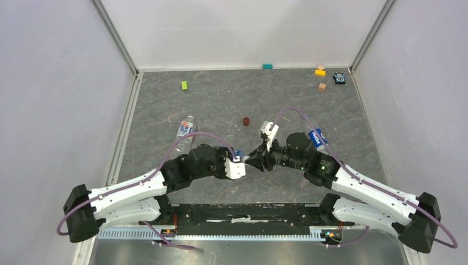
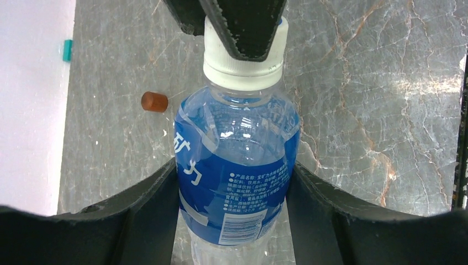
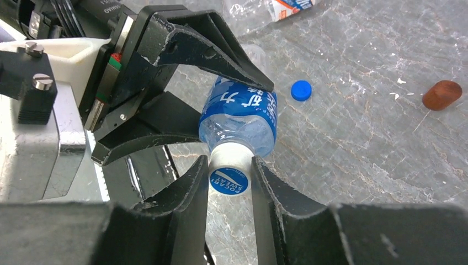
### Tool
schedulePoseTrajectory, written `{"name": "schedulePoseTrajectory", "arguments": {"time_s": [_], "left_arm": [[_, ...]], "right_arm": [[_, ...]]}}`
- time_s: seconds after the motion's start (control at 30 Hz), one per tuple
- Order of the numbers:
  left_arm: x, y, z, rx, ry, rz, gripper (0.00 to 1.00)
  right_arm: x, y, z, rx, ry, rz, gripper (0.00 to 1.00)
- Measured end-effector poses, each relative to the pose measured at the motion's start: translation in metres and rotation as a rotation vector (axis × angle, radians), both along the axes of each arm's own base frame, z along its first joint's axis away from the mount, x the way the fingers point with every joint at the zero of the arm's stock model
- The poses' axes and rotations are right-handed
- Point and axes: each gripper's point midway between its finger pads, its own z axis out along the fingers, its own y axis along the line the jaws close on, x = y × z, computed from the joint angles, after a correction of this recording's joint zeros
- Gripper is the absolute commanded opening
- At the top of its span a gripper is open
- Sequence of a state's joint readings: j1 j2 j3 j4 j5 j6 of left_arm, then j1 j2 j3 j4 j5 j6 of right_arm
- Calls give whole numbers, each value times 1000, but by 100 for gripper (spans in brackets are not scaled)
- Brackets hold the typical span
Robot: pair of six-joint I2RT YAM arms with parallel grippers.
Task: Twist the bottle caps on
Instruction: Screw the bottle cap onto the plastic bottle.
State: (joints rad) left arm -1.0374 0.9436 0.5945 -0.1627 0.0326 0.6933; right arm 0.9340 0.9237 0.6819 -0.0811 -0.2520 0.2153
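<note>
A clear bottle (image 2: 237, 165) with a blue-and-white label is held off the table, my left gripper (image 2: 234, 221) shut on its body. A whitish bottle cap (image 3: 229, 175) with a blue top sits on its neck. My right gripper (image 3: 230, 165) is shut on that cap from both sides; its dark fingers (image 2: 248, 22) cover the cap's top in the left wrist view. The two grippers meet near the table's front middle (image 1: 248, 162). A solid blue cap (image 3: 301, 90) lies loose on the table. Two more bottles lie flat, one on the left (image 1: 186, 128) and one (image 1: 316, 137) beside the right arm.
A dark red-brown cylinder (image 1: 246, 121) lies just beyond the grippers. Small blocks sit far back: green (image 1: 184, 85), teal (image 1: 267, 66), yellow (image 1: 320, 72), tan (image 1: 322, 86), and a dark toy (image 1: 339, 78). White walls bound the grey marbled table (image 1: 221, 99).
</note>
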Motion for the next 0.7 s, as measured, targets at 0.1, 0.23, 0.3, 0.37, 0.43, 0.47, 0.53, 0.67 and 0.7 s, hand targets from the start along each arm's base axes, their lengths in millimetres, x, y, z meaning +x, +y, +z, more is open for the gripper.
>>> {"name": "schedulePoseTrajectory", "arguments": {"time_s": [0.1, 0.23, 0.3, 0.37, 0.43, 0.47, 0.53, 0.67, 0.7], "left_arm": [[2, -1, 6, -21, -16, 4, 2], [5, -8, 20, -75, -47, 1, 2], [6, -11, 25, -93, -57, 0, 2], [6, -10, 24, -91, -56, 0, 2], [5, -11, 24, -92, -55, -2, 2], [5, -11, 25, -93, -55, -3, 2], [5, -11, 24, -93, -53, -6, 2], [3, -12, 24, -96, -49, -16, 2], [2, -13, 24, -97, -47, -21, 2]], "right_arm": [[2, -1, 9, 25, -25, -11, 26], [3, -7, 25, 42, -126, -2, 47], [2, -11, 34, 36, -221, 26, 57], [1, -16, 45, 31, -323, 53, 63], [0, -21, 55, 19, -432, 85, 67], [-1, -23, 59, 11, -487, 103, 67], [-4, -28, 65, -14, -600, 150, 67], [-9, -32, 62, -103, -764, 261, 67], [-10, -32, 59, -131, -791, 291, 67]]}}
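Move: Between the right hand's fingertips sits the bottle cap, already gripped, with the bottle's middle about 7 cm to the left, 3 cm ahead and 5 cm lower, in the left hand's grip. The loose blue cap lies about 10 cm left and 2 cm ahead on the table, the brown cap about 13 cm straight ahead, both some 20 cm below. From the left hand, the gripped cap is about 7 cm right, 2 cm back and 6 cm up. Rising some 6 cm and easing about 3 cm to its right, the right hand first keeps its pinch on the cap, then opens wide, lets go and backs off, its wrist rolling back roughly 50 degrees counter-clockwise as seen looking along its fingers towards the cap. The left hand keeps hold of the bottle and comes up about 2.5 cm, shifting about 1 cm right. ##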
